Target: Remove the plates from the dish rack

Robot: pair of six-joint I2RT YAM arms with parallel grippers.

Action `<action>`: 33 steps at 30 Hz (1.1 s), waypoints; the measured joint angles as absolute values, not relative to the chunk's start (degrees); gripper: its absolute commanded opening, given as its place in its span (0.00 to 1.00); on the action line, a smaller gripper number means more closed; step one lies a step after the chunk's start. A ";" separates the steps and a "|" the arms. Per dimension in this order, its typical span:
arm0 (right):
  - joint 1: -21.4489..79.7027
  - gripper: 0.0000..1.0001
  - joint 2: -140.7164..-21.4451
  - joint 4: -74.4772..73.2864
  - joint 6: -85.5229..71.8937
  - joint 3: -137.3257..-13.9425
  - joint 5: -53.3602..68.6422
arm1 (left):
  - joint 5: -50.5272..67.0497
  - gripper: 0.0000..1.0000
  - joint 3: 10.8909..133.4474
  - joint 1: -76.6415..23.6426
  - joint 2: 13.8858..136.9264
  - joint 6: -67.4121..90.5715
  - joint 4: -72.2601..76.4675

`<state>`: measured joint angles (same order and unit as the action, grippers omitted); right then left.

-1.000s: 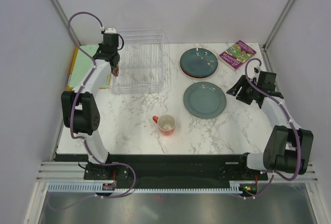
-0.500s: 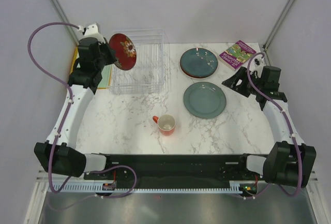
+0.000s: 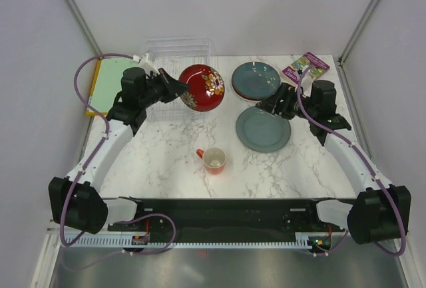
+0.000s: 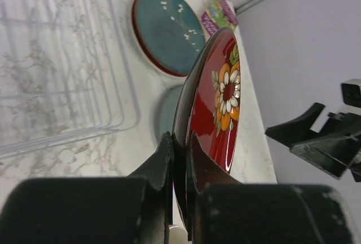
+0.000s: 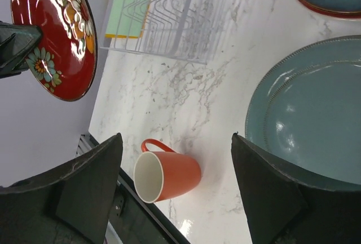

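My left gripper is shut on the rim of a red plate with a flower pattern and holds it on edge in the air, just right of the clear dish rack. The left wrist view shows both fingers pinching that red plate. A dark teal plate lies on top of another, and a grey-teal plate lies in front of it. Over the grey-teal plate's far edge hangs my right gripper, open and holding nothing, its jaws facing the red plate.
An orange-red mug stands in the middle of the marble table. A flat green board lies left of the rack. A purple book lies at the back right. No plate shows in the rack's slots.
My left arm has lifted the red plate out of the rack and swung it right. My right arm has moved left toward it, its jaws spreading wider.
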<state>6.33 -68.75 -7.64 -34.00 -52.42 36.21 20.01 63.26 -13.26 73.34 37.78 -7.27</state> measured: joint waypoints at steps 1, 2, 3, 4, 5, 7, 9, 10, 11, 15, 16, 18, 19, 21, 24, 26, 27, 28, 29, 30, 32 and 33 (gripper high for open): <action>7.01 0.85 -69.01 -6.85 -34.52 -52.42 36.23 | 20.34 0.02 63.13 -14.09 73.34 38.57 -5.87; 7.77 0.85 -69.32 -6.07 -35.03 -52.42 36.21 | 20.86 0.02 63.09 -14.94 73.34 39.33 -4.60; 8.49 0.85 -69.65 -5.43 -35.68 -52.42 36.23 | 21.26 0.02 62.98 -15.62 73.34 39.94 -3.57; 9.06 0.85 -69.95 -4.60 -36.29 -52.42 36.27 | 21.52 0.02 62.78 -16.51 73.36 40.58 -2.48; 9.61 0.85 -70.26 -3.62 -36.88 -52.42 36.32 | 21.76 0.02 62.57 -17.28 73.36 41.15 -1.54; 10.57 0.85 -70.59 -1.78 -38.15 -52.42 36.42 | 22.02 0.02 62.24 -18.98 73.52 41.98 -0.21; 11.55 0.85 -70.72 -0.27 -39.13 -52.42 36.42 | 22.09 0.02 61.80 -20.45 73.73 42.59 0.82; 11.99 0.85 -70.85 0.47 -39.51 -52.42 36.42 | 22.11 0.02 61.58 -21.28 73.97 42.89 1.39; 12.43 0.85 -71.02 1.13 -39.86 -52.45 36.42 | 22.11 0.02 61.47 -21.93 74.32 43.13 1.85; 14.15 0.85 -72.27 3.22 -41.15 -52.42 36.40 | 21.98 0.02 61.41 -24.40 76.14 43.83 2.76; 14.55 0.85 -72.60 3.60 -41.43 -52.42 36.40 | 21.93 0.02 61.39 -24.95 76.49 43.97 2.96; 15.29 0.85 -73.28 4.38 -41.95 -52.42 36.40 | 21.56 0.02 61.08 -25.98 77.08 44.21 3.62; 15.46 0.83 -73.56 4.58 -42.11 -52.42 36.40 | 21.43 0.02 60.97 -26.30 77.28 44.29 3.73; 16.03 0.76 -74.17 5.34 -42.41 -52.42 36.36 | 21.15 0.02 60.55 -27.05 77.65 44.51 4.12; 16.49 0.41 -74.98 6.15 -42.46 -52.42 36.36 | 21.04 0.02 60.18 -27.83 78.22 44.80 4.91; 16.58 0.09 -75.57 7.01 -42.94 -52.40 36.80 | 21.06 0.02 59.70 -28.18 78.48 45.19 5.52; 16.60 0.00 -75.94 7.60 -43.09 -52.38 36.99 | 20.80 0.02 59.16 -28.34 78.50 45.54 6.22; 16.08 0.00 -76.38 8.62 -45.41 -52.05 38.79 | 21.10 0.02 58.67 -28.01 78.50 45.98 7.35; 15.59 0.00 -76.82 9.78 -46.30 -51.99 39.86 | 21.32 0.02 58.13 -27.70 78.50 46.48 8.54; 15.46 0.00 -76.99 10.37 -46.98 -51.96 40.53 | 21.63 0.02 57.56 -27.40 78.50 46.98 9.47; 15.35 0.00 -77.06 10.74 -47.55 -51.75 40.73 | 21.76 0.23 56.53 -27.33 78.46 47.70 11.07; 15.29 0.00 -76.99 10.68 -47.40 -51.64 40.66 | 21.69 0.40 56.23 -27.33 78.46 47.79 11.33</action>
<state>15.29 -76.99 10.68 -47.40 -51.64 40.66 21.69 56.23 -27.33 78.46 47.79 11.33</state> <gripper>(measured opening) 0.043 0.114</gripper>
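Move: The left hand already holds the red plate by its left rim, the plate's middle about 6 cm to its right; the right gripper, where it is headed, waits some 27 cm right and 5 cm back. From the open right hand, the red plate's middle lies about 21 cm left and 6 cm ahead, slightly higher. About 22 cm below the right hand, the green plate lies 3 cm ahead and 2 cm right; the mug stands 12 cm back and 18 cm left. The right fingers shut on the near side of the red plate's rim and pinch it, after that hand has gone about 7 cm left to meet it, wide open, and slowed. The left hand, keeping its own pinch on the opposite rim, brings the plate some 11 cm right and a little back, rising slightly then sinking, while turning about 15 degrees clockwise. ##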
